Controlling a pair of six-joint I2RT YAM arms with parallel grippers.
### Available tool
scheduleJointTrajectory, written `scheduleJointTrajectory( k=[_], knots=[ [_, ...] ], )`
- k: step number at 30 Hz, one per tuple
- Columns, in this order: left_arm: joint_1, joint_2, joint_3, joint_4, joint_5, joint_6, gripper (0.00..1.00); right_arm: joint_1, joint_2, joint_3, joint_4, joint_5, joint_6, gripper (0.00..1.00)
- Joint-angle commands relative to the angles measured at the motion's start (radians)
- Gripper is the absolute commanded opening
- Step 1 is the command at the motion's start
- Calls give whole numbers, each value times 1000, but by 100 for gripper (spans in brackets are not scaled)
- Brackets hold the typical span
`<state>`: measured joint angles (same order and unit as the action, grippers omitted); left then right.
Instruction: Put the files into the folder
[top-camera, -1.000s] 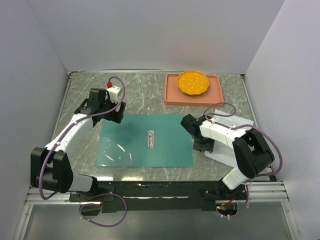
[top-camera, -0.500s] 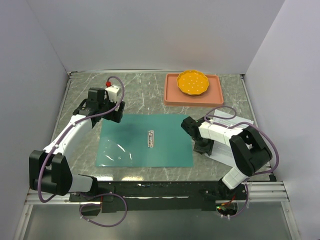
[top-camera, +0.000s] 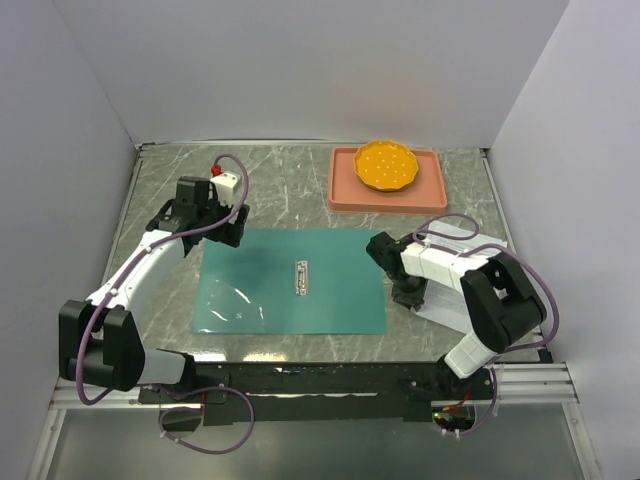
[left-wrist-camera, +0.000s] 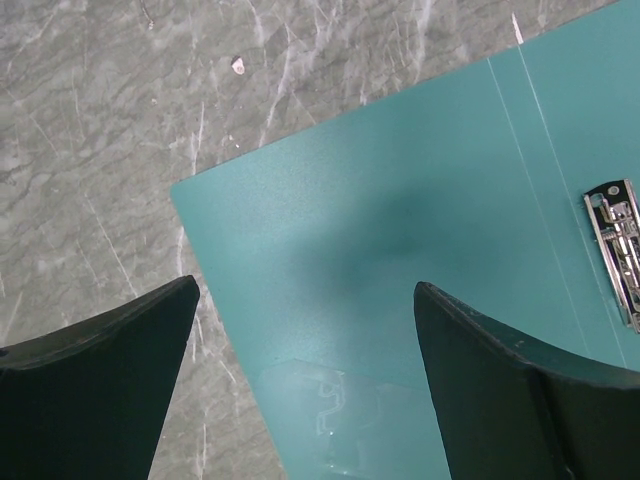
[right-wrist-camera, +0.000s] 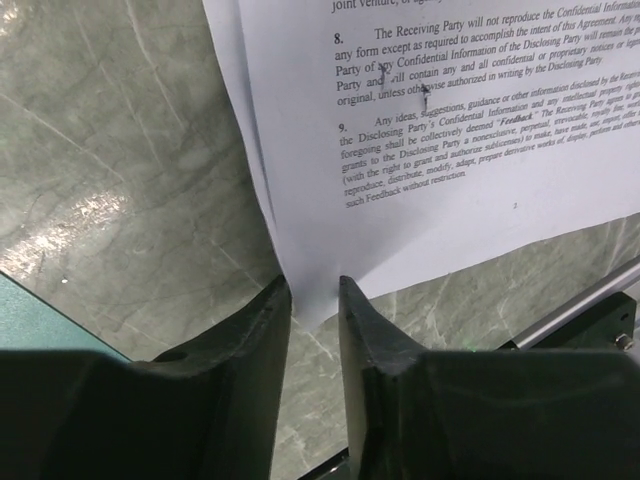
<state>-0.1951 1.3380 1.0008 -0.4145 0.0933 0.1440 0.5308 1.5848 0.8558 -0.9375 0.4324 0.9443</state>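
Observation:
The folder (top-camera: 290, 280) lies open and flat on the marble table, teal, with a metal clip (top-camera: 301, 277) at its spine. My left gripper (top-camera: 228, 232) hovers over its far left corner, wide open with nothing between the fingers (left-wrist-camera: 305, 288); under it show the folder (left-wrist-camera: 400, 200) and the clip (left-wrist-camera: 620, 240). The files (top-camera: 480, 243), white sheets of dense text, lie right of the folder, partly under my right arm. My right gripper (top-camera: 408, 295) is low at their near left corner. Its jaws (right-wrist-camera: 315, 285) stand narrowly apart with the corner of the files (right-wrist-camera: 450, 150) between them.
A salmon-pink tray (top-camera: 340, 195) holding an orange dish (top-camera: 387, 165) stands at the back right. A sliver of the folder's edge (right-wrist-camera: 40, 325) shows left of my right gripper. Walls close in the table on the left, back and right.
My right gripper's jaws have narrowed around the corner of the files and the wrist has shifted slightly right. The left arm and the folder have not moved.

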Motion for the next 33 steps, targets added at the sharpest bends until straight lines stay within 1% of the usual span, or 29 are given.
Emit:
scheduleJointTrajectory(
  k=[1, 2, 4, 5, 7, 8, 12, 15, 16, 18, 19, 22, 23, 24, 26, 30, 33],
  knots=[
    [3, -26, -11, 32, -17, 14, 96, -12, -51, -5, 8, 29, 10, 27],
    [3, -26, -16, 34, -20, 14, 96, -11, -54, -3, 8, 28, 8, 22],
    [3, -26, -19, 37, -23, 14, 96, -14, -58, -1, 8, 26, 5, 17],
    [3, -26, -22, 39, -24, 14, 96, -14, -59, -1, 8, 26, 4, 12],
    [3, -31, -24, 42, -29, 14, 96, -14, -59, -3, 9, 22, 4, 6],
    [3, -30, -24, 42, -30, 14, 96, -14, -60, -4, 12, 20, 2, 0],
    [3, -30, -27, 43, -33, 19, 96, -11, -71, -21, 41, -3, -12, 0],
    [5, -31, -37, 51, -44, 25, 96, 18, -91, -29, 89, -41, -38, 0],
    [5, -28, -47, 55, -52, 25, 96, 73, -95, -24, 103, -52, -47, 0],
    [14, -23, -57, 68, -67, 29, 96, 142, -89, 6, 114, -50, -71, 0],
    [22, -16, -65, 71, -67, 31, 96, 203, -74, 21, 124, -57, -82, 0],
    [72, 9, -70, 72, -47, 29, 96, 290, -39, 77, 149, -93, -120, 0],
    [86, 16, -73, 74, -44, 29, 96, 341, -26, 94, 147, -96, -124, 0],
    [117, 26, -71, 74, -40, 34, 96, 362, -13, 132, 147, -107, -137, 0],
    [140, 46, -77, 72, -43, 40, 96, 420, 24, 190, 138, -106, -150, 0],
    [181, 59, -105, 97, -64, 71, 96, 472, 107, 275, 147, -129, -176, 0],
    [189, 62, -117, 100, -69, 78, 96, 483, 153, 336, 155, -152, -179, 0]
  ],
)
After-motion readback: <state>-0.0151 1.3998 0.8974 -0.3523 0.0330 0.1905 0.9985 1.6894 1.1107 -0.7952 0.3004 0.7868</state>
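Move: The files lie with their near-left corner between the right fingers, their middle about 10 cm ahead, 12 cm to the right and 1 cm below. At the same level, the folder's middle, with the metal clip on it, is some 9 cm ahead and 29 cm left; the orange tray is roughly 37 cm ahead, 6 cm left. From the left hand, the folder's middle is about 8 cm back, 16 cm right and 14 cm below, the files' some 7 cm back, 58 cm right. The right hand first stays almost in place while its part-open fingers shut on the near-left corner of the files, then it swings quickly left by about 18 cm, rising slightly and turning counter-clockwise some 35 degrees, to drag the pinched files over the folder's right half. Meanwhile the empty left hand, fingers kept wide open, moves left and down towards the folder's left edge, turning slightly counter-clockwise. ##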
